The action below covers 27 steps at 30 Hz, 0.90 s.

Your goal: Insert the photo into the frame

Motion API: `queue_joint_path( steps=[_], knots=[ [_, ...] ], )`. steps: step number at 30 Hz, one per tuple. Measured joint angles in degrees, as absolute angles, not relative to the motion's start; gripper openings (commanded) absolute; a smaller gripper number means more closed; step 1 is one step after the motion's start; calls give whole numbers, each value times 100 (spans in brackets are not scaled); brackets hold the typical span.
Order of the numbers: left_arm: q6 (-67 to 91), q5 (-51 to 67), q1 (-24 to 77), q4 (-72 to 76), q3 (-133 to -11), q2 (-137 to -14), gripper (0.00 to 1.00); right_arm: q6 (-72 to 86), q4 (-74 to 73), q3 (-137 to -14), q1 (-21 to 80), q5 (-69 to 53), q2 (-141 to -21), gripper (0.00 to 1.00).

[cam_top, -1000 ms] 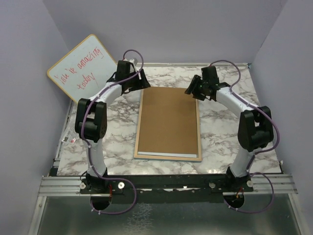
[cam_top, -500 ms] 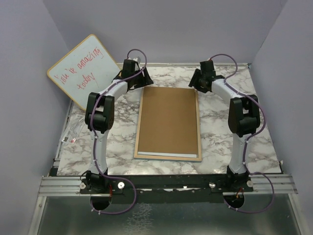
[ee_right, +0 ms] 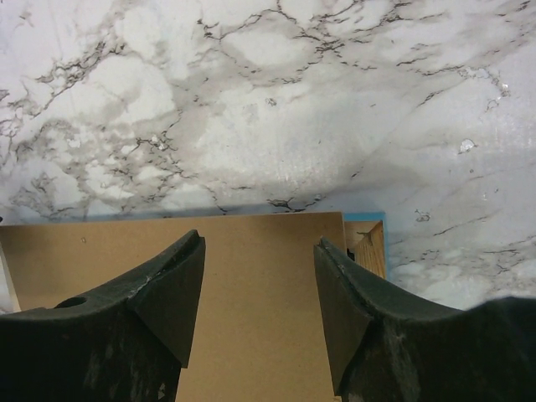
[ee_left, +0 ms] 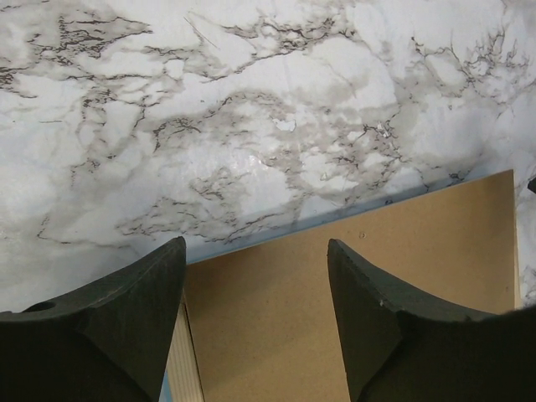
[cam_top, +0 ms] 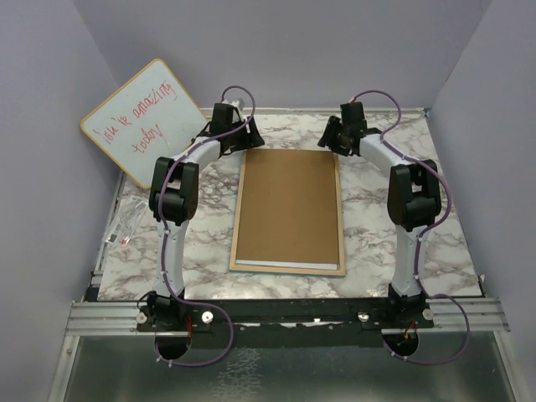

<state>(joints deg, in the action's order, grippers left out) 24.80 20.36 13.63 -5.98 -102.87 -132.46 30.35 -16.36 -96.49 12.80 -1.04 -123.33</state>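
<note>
The frame (cam_top: 340,219) lies face down in the middle of the marble table, its pale wood rim showing. A plain brown backing board (cam_top: 289,205) rests inside it. A thin pale strip (cam_top: 276,264) shows along the board's near edge. The photo is hidden. My left gripper (cam_top: 240,136) hovers open over the frame's far left corner, with board (ee_left: 352,285) and wood rim (ee_left: 182,360) below the jaws (ee_left: 255,244). My right gripper (cam_top: 333,139) hovers open over the far right corner, where the board (ee_right: 251,293) and the frame's blue-edged corner (ee_right: 369,248) show beneath it (ee_right: 259,239).
A round-cornered whiteboard (cam_top: 144,121) with red handwriting leans against the left wall. A small clear plastic bag (cam_top: 126,226) lies at the table's left edge. Grey walls close in the left, back and right sides.
Both arms have stretched farther out. The grippers stayed near the frame's two far corners, the right one going slightly back.
</note>
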Motion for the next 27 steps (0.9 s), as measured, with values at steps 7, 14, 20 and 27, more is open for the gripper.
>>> queue_joint_path(
  steps=[7,14,20,27],
  knots=[
    [2108,2027,1363,-663,-10287,-13246,71,3048,-1640,-9649,1280,-130,-12333,59],
    [2029,2034,1363,-779,-10287,-13246,62,3144,-1787,-9649,1269,134,-12333,59],
    [2067,2119,1358,-788,-10283,-13246,51,3159,-1955,-9660,1262,191,-12381,60],
    [2180,2320,1341,-803,-10261,-13246,43,3170,-2025,-9852,1249,163,-12593,60]
  ],
)
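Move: The left hand is over the backing board's far-left corner, which lies about 2 cm to its left, 1 cm back and 2 cm below. The board's far-right corner is some 3 cm to the right hand's right, level with it in reach and 3 cm below. The frame's middle lies about 20 cm back from the left hand and 12 cm to its right; the white strip at the near rim is 38 cm back and 12 cm right. Rightward about 1 cm goes the right hand, then some 2 cm down towards the board by its far-right corner, tilting slightly downwards with the fingers kept part open. The left hand creeps back about 1 cm and sinks slightly, narrowing its fingers by about a quarter of their range; its outer finger comes against the far-left corner of board and frame. ##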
